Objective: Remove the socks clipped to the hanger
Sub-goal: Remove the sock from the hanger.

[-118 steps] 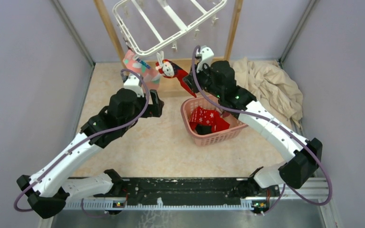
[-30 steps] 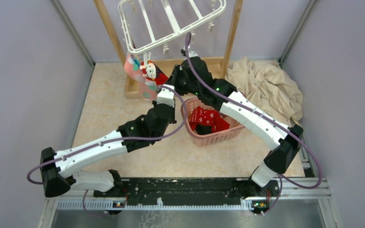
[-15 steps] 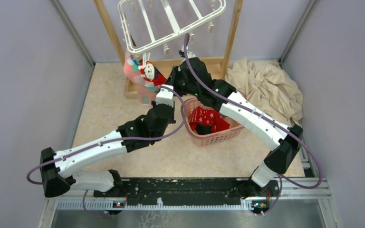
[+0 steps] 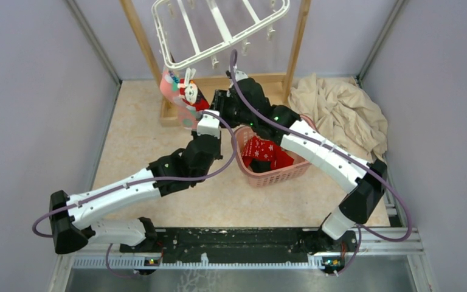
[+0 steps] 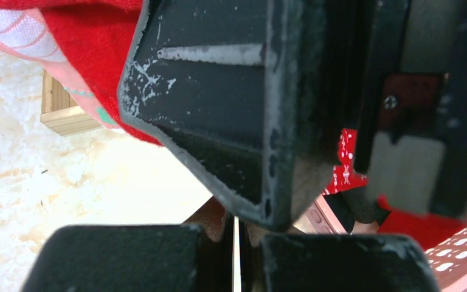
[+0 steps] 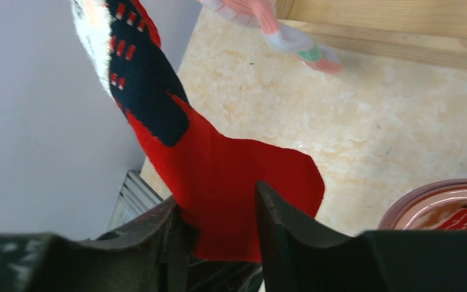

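Observation:
The white hanger [image 4: 219, 30] hangs tilted at the top of the overhead view. Two socks dangle from its near-left corner: a pink one [image 4: 171, 88] and a red sock with a white cartoon figure [image 4: 192, 94]. My right gripper [image 6: 216, 194] is open, and the red sock's [image 6: 219, 164] lower end lies loose between its fingers. My left gripper [image 5: 235, 228] sits just below the right one [image 4: 219, 104]. It is shut to a thin slit, and nothing shows between its pads. The right gripper's black body fills most of the left wrist view.
A pink lattice basket [image 4: 280, 177] with red and black socks [image 4: 264, 151] stands just right of the grippers. A crumpled beige cloth [image 4: 340, 109] lies at the back right. The wooden post frame [image 4: 137, 30] and its base bar [image 5: 61, 115] stand behind the hanging socks.
My right gripper has opened around the red sock that it had been shut on. The left gripper closed a second ago and has stayed shut. Both arms have edged slightly left in the last second.

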You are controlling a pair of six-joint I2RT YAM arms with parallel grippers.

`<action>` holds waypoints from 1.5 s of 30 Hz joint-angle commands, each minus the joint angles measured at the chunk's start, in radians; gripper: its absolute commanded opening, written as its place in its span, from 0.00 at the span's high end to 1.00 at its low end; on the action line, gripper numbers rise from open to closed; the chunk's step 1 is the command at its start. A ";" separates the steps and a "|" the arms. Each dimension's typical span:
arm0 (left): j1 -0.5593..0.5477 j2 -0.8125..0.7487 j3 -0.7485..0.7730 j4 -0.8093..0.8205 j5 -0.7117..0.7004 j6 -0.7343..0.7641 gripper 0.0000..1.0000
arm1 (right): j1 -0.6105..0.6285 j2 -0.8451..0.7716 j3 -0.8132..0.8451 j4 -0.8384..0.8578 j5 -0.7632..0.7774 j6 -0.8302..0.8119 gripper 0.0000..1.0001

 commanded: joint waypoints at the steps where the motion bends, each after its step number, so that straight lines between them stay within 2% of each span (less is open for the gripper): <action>1: -0.004 -0.023 -0.015 -0.003 -0.019 -0.012 1.00 | 0.017 -0.084 -0.040 0.072 -0.013 -0.034 0.52; 3: -0.005 -0.028 -0.018 -0.004 -0.026 -0.012 1.00 | 0.018 -0.100 -0.056 0.079 -0.006 -0.041 0.45; 9: -0.004 -0.045 -0.021 -0.011 -0.033 -0.012 1.00 | 0.016 -0.126 -0.079 0.074 -0.007 -0.076 0.32; 10: -0.004 -0.046 -0.023 -0.012 -0.033 -0.012 1.00 | 0.016 -0.133 -0.088 0.079 -0.008 -0.081 0.28; 13: -0.004 -0.056 -0.025 -0.018 -0.034 -0.014 1.00 | 0.016 -0.167 -0.124 0.099 -0.013 -0.110 0.05; 14: -0.004 -0.059 -0.026 -0.021 -0.035 -0.015 1.00 | 0.016 -0.179 -0.141 0.107 -0.015 -0.120 0.02; 28: -0.002 -0.128 -0.069 -0.056 -0.078 -0.028 1.00 | -0.002 -0.365 -0.386 0.232 -0.057 -0.179 0.02; 45: 0.026 -0.210 -0.095 -0.102 -0.091 -0.060 0.99 | -0.004 -0.367 -0.402 0.256 -0.081 -0.183 0.01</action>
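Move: The clip holding the red sock is about 20 cm above my left hand, 5 cm to its left and 2 cm ahead; the sock's lower end is already in my left fingers. The pink sock hangs about 5 cm ahead, 9 cm left, near hand height. The basket is roughly level, 18 cm right and 20 cm below. The red sock's middle is 2 cm ahead, 3 cm left and 6 cm above my right hand, whose fingers still surround its foot. I let go of the red sock's foot with my right hand, spreading its part-open fingers fully as I back off right and then towards my base, some 7 cm in all, tipping the fingers up about 10 degrees. My left fingers keep their pinch on the lower end and drag it about 5 cm left, easing slightly back, to come more nearly under its clip. ##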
